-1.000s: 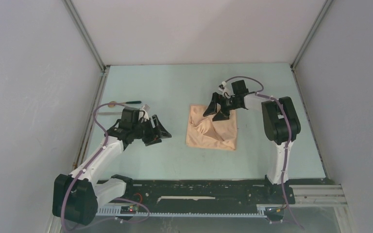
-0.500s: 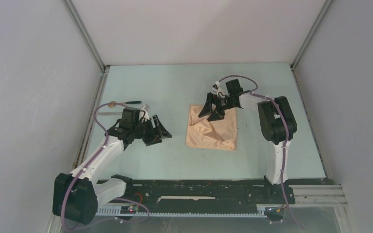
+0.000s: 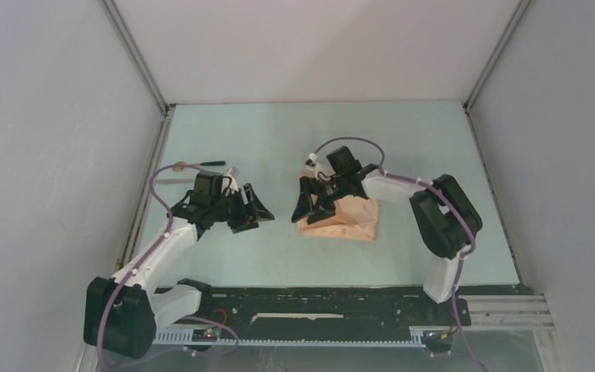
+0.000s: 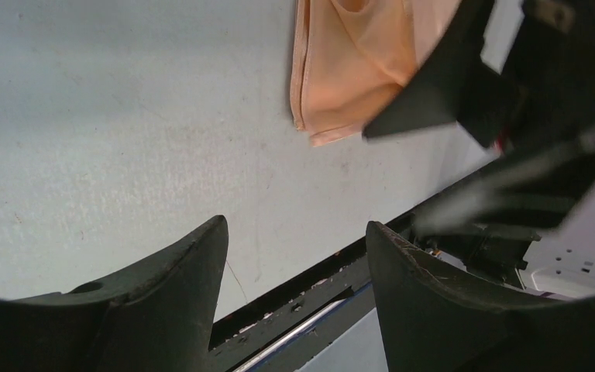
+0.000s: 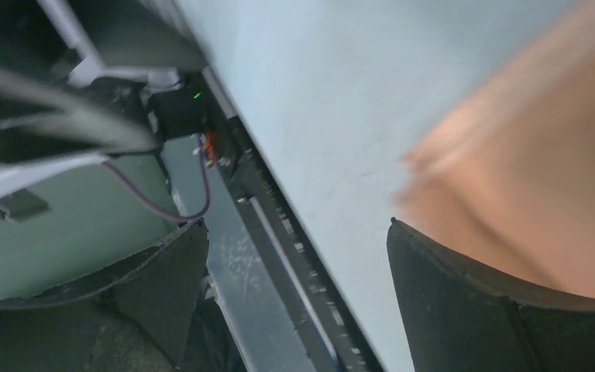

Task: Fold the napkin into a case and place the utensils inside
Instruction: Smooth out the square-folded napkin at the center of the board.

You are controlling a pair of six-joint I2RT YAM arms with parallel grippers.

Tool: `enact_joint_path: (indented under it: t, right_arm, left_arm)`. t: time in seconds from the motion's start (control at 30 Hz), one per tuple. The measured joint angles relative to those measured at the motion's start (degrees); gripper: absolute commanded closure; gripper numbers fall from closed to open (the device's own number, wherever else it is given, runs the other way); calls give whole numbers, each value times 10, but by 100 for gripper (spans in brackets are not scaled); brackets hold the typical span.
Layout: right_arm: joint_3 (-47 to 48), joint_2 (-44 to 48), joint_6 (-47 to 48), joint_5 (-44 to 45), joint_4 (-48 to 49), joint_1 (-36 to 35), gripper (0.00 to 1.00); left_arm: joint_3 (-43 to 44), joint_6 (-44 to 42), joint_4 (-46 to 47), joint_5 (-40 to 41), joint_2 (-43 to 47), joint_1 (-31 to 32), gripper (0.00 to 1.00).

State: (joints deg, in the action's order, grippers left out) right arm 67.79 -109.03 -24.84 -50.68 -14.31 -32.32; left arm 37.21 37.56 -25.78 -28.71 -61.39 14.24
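Note:
The peach napkin point(image 3: 354, 219) lies creased near the table's middle, its far part hidden under my right arm. My right gripper point(image 3: 315, 213) hangs open over the napkin's left edge, nothing between its fingers; in the right wrist view the cloth point(image 5: 534, 186) shows blurred beside the right finger. My left gripper point(image 3: 254, 219) is open and empty, a short way left of the napkin point(image 4: 349, 62). The utensils lie at the far left: a spoon point(image 3: 180, 166) with a gold bowl and dark handle, and a thin silvery piece point(image 3: 172, 181) just in front of it.
Grey walls close in the pale green table point(image 3: 279, 139) on three sides. The black base rail point(image 3: 318, 302) runs along the near edge. A purple cable point(image 3: 155, 186) loops over the left arm.
My right gripper has swung from the napkin's far edge leftward and nearer, to its left edge, still open. The left arm has stayed put.

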Motion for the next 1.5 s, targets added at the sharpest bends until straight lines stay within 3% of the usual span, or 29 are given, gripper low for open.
enact_joint_path:
  t: [0.17, 0.33, 0.6, 0.7, 0.83, 1.03, 1.3, 1.5]
  right_arm:
    - [-38, 104, -29, 11, 23, -60, 7]
    - [-39, 114, -31, 44, 41, 4, 7]
    - [48, -4, 23, 97, -12, 135, 26]
    - [66, -47, 40, 96, -28, 146, 26]
    - [83, -83, 52, 86, -48, 149, 23]
    - [121, -117, 59, 54, -61, 145, 27]
    - [123, -122, 59, 4, -60, 126, 31]
    - [84, -101, 45, -11, -41, 75, 29]
  left_arm:
    - [0, 0, 0, 0, 0, 0, 28]
    - [0, 0, 4, 0, -2, 0, 28]
    - [0, 0, 5, 0, -2, 0, 28]
    - [0, 0, 7, -1, -2, 0, 28]
    - [0, 0, 9, -2, -2, 0, 28]
    - [0, 0, 9, -4, -2, 0, 28]
    - [0, 0, 9, -5, -2, 0, 28]
    - [0, 0, 10, -5, -2, 0, 28]
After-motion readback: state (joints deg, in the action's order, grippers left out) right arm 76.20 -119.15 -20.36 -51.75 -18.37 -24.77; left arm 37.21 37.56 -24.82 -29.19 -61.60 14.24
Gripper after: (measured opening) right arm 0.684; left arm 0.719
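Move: The rumpled square napkin lies partly under the right hand; its middle is about 7 cm ahead of the hand, 7 cm to its right and some 6 cm below. The napkin's near-left corner is roughly 3 cm back and 4 cm left of this hand. The near-right corner lies about 4 cm back and 16 cm to the hand's right. From the left hand, the napkin's middle is some 10 cm ahead, 23 cm to the right and 8 cm down. Coming down onto the napkin, the right hand's fingers drag lightly over the cloth at the end, back and left towards its left part. Before that, the hand swings a little back and left while lifting nearly 6 cm, then loops forward and right about 15 cm each way, past the napkin's middle, and sinks about 10 cm. The fingers close in by a quarter but stay well open. ##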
